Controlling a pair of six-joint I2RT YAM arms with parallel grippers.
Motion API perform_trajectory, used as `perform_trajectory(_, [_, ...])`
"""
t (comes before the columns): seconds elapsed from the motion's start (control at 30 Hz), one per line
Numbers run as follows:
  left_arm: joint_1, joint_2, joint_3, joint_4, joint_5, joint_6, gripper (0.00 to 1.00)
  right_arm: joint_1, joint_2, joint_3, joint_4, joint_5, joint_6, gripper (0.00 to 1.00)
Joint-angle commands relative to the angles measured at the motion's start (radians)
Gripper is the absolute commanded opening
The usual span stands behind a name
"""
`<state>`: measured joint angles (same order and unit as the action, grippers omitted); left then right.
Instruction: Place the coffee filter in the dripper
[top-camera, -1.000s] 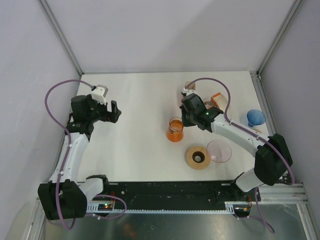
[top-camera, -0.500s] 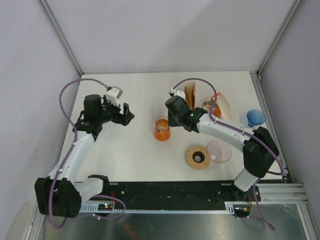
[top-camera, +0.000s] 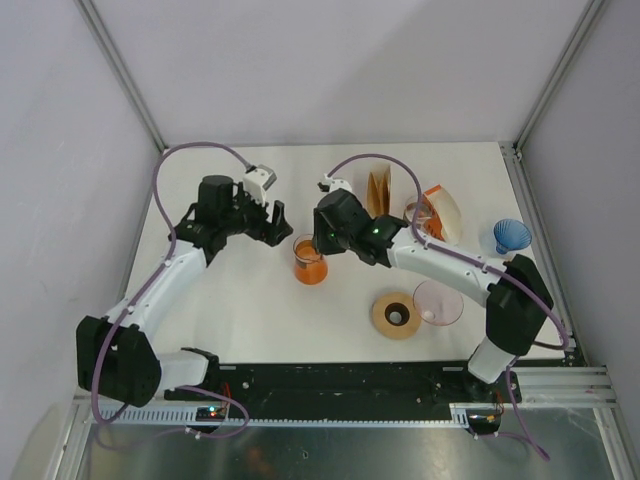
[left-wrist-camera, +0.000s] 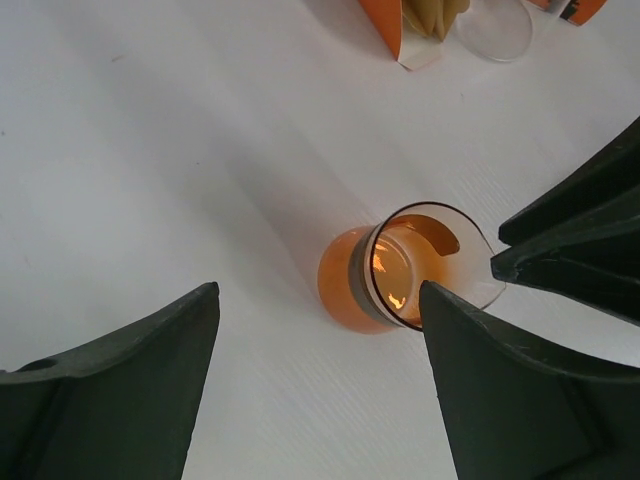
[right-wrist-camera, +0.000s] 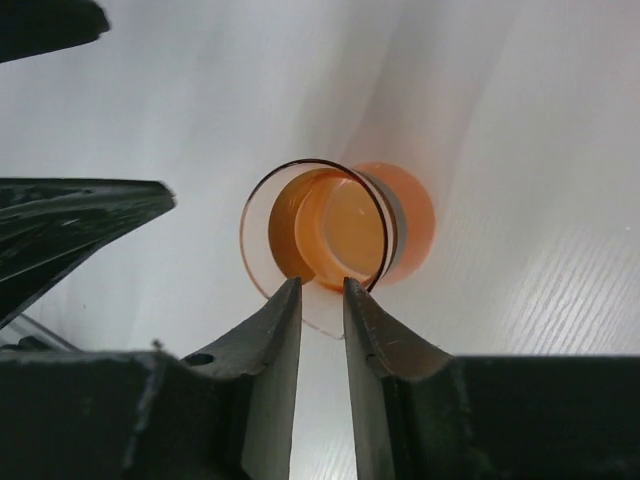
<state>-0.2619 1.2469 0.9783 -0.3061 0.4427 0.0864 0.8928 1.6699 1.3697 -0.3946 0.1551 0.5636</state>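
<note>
Brown paper coffee filters stand in an orange holder (top-camera: 379, 190) at the back of the table, also at the top edge of the left wrist view (left-wrist-camera: 425, 20). A clear pinkish cone dripper (top-camera: 438, 302) lies beside a wooden ring (top-camera: 396, 314). An orange glass carafe (top-camera: 310, 260) stands upright mid-table. My right gripper (top-camera: 322, 243) hangs over its rim, jaws slightly apart with the clear pouring lip (right-wrist-camera: 325, 315) between the fingertips (right-wrist-camera: 322, 285). My left gripper (top-camera: 272, 222) is wide open just left of the carafe (left-wrist-camera: 400, 275), which sits beyond its tips (left-wrist-camera: 318, 300).
A blue cone dripper (top-camera: 511, 236) sits at the right edge. A cream and orange pack (top-camera: 440, 213) and a clear glass (left-wrist-camera: 495, 25) lie behind the right arm. The two grippers are close together over the carafe.
The right arm has carried the carafe leftward across the table and its jaws have parted a little. The left gripper has swung right toward the carafe.
</note>
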Motion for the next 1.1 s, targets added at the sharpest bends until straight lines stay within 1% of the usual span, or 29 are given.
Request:
perform_trajectory(0.0, [-0.024,0.017,0.049,-0.014,-0.021,-0.004,0.85,0.001,-0.115,0.039,-0.049,-0.015,-0.062,0.31])
perform_trajectory(0.13, [-0.025,-0.006,0.046,-0.027,-0.011,0.034,0.85,0.004,-0.195,0.039,-0.206,0.024,-0.145,0.41])
perform_trajectory(0.23, [-0.026,-0.024,0.037,-0.032,-0.005,0.044,0.83,0.02,-0.218,0.027,-0.351,0.085,-0.143,0.46])
perform_trajectory(0.33, [-0.036,-0.031,0.022,-0.037,0.004,0.042,0.8,0.082,-0.221,-0.016,-0.461,0.151,-0.121,0.51])
perform_trajectory(0.47, [-0.075,-0.014,0.008,-0.045,-0.008,0.052,0.74,0.167,-0.221,-0.076,-0.521,0.222,-0.08,0.59])
perform_trajectory(0.6, [-0.105,0.027,0.01,-0.049,-0.062,0.066,0.67,0.196,-0.219,-0.136,-0.532,0.207,-0.057,0.64])
perform_trajectory(0.67, [-0.116,0.056,0.012,-0.051,-0.076,0.065,0.64,0.205,-0.222,-0.173,-0.522,0.188,-0.053,0.73])
perform_trajectory(0.7, [-0.121,0.068,0.014,-0.053,-0.077,0.064,0.64,0.209,-0.225,-0.191,-0.514,0.18,-0.049,0.8])
perform_trajectory(0.77, [-0.13,0.096,0.017,-0.053,-0.076,0.065,0.63,0.216,-0.233,-0.236,-0.49,0.156,-0.042,0.87])
perform_trajectory(0.83, [-0.135,0.13,0.027,-0.054,-0.084,0.063,0.61,0.219,-0.244,-0.289,-0.449,0.123,-0.033,0.91])
perform_trajectory(0.93, [-0.137,0.177,0.048,-0.056,-0.095,0.072,0.51,0.221,-0.249,-0.37,-0.401,0.11,-0.017,0.93])
perform_trajectory(1.07, [-0.14,0.219,0.072,-0.057,-0.067,0.104,0.38,0.216,-0.245,-0.438,-0.345,0.125,-0.014,0.94])
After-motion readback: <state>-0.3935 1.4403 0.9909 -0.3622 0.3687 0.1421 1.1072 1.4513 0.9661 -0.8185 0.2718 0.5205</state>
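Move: The glass carafe stands about 7 cm to the right of the left hand, level with it fore and aft, its middle some 11 cm below. The paper filters are about 13 cm farther out and 16 cm to the right of the carafe. The right hand's fingertips are still at the carafe's rim; the wooden ring lies some 10 cm back, 18 cm right and 14 cm below, and the clear glass piece is 9 cm right of that ring and 3 cm farther out. Up off the carafe's rim by about 4 cm, then back, right and down, the right hand swings over to the near-left side of the wooden ring, rolling its left side down some 35 degrees and opening wide. The left hand creeps right, then sinks about 7 cm to the carafe's left rim, closing to roughly half open, with the rim between its fingertips. ##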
